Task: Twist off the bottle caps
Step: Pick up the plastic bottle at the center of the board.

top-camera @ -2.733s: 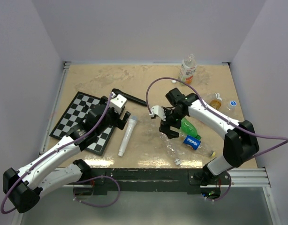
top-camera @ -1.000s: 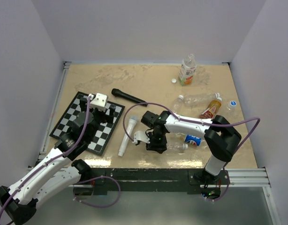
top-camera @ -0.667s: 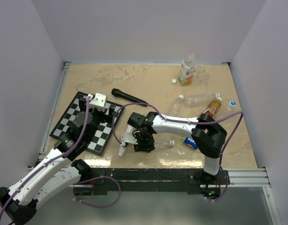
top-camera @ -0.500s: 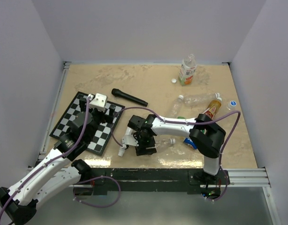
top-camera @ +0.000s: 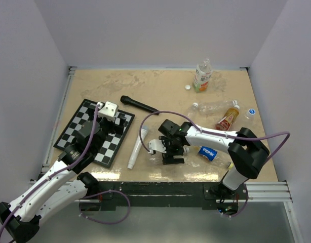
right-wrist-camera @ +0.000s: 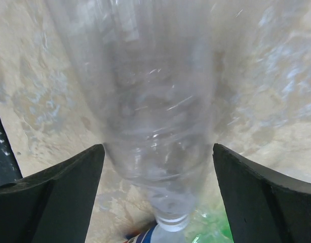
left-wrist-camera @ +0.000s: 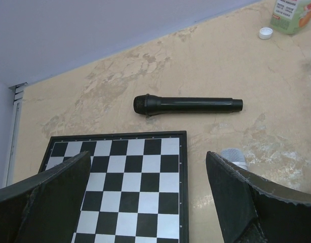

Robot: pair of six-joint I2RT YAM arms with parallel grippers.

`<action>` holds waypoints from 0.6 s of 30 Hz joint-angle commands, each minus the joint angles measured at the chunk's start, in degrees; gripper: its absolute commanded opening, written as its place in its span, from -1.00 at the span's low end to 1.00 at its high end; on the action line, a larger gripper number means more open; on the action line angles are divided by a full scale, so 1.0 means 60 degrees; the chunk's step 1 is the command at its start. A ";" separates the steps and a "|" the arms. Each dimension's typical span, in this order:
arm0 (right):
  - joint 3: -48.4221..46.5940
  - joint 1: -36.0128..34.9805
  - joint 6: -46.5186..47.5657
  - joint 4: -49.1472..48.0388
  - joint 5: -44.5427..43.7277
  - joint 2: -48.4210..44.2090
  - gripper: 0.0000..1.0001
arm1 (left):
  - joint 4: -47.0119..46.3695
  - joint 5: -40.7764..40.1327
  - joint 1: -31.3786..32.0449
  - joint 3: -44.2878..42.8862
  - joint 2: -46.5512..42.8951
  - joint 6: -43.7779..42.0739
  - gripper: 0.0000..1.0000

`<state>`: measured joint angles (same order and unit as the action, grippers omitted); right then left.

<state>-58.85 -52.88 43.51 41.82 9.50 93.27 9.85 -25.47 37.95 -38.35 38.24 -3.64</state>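
Note:
My right gripper point(top-camera: 171, 153) stands open low over the table, its fingers point(right-wrist-camera: 54, 197) on either side of a clear plastic bottle point(right-wrist-camera: 155, 116) lying flat. The bottle's neck point(right-wrist-camera: 170, 225) points toward a Pepsi-labelled bottle point(top-camera: 208, 152); I cannot tell whether it carries a cap. A loose white cap point(top-camera: 187, 87) point(left-wrist-camera: 266, 33) lies near an upright labelled bottle point(top-camera: 202, 76). A small bottle with a blue cap point(top-camera: 251, 112) stands at the right. My left gripper point(top-camera: 115, 120) point(left-wrist-camera: 148, 167) hangs open and empty above the chessboard point(left-wrist-camera: 125, 187).
A black microphone point(top-camera: 139, 105) point(left-wrist-camera: 188, 105) lies beyond the chessboard point(top-camera: 77, 129). A white microphone point(top-camera: 137, 147) lies just left of my right gripper. A clear bottle point(top-camera: 211, 107) and an amber bottle point(top-camera: 227, 117) lie at the right, with a green bottle point(top-camera: 188, 144) beside the Pepsi one.
My right gripper has gone from shut on the clear bottle to open. It slid left with the bottle, then came back right. The left arm has barely moved over the last second.

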 commanded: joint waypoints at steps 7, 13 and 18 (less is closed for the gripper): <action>0.1268 0.0186 0.1084 -0.1433 0.0716 -0.0955 0.61 | -0.0572 0.1608 -0.0012 0.0092 0.0058 -0.0199 1.00; 0.1239 0.0215 0.1011 -0.1448 0.1083 -0.1292 -0.14 | -0.0586 0.2209 -0.0012 0.0078 0.0174 -0.0038 1.00; 0.0976 0.0244 0.1390 -0.0791 0.1273 -0.1877 -0.43 | -0.0601 0.3173 -0.0012 0.0063 0.0306 0.0196 1.00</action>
<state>-51.18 -51.68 49.32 34.98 14.31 85.86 9.26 -12.62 37.93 -37.76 39.48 -3.84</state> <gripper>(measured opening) 0.564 0.997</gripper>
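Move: The clear plastic bottle already lies between the right hand's open fingers, cap to the right and body to the left; its middle is about 5 cm left of the hand, level fore and aft, some 1 cm below. From the right hand, the green bottle is roughly 12 cm right and 8 cm ahead, the Pepsi bottle 16 cm straight right, and the white microphone 16 cm left and 3 cm ahead. From the left hand, the clear bottle is about 22 cm right, 8 cm back and 23 cm lower. Dipping down and to the right by roughly 2 cm along the bottle towards its cap end, the right hand then closes its wide-open fingers to pinch the shoulder, rising and going back left as it tilts its left side slightly up. High over the chessboard, the open left hand swings some 4 cm right towards the bottle, turning clockwise. ##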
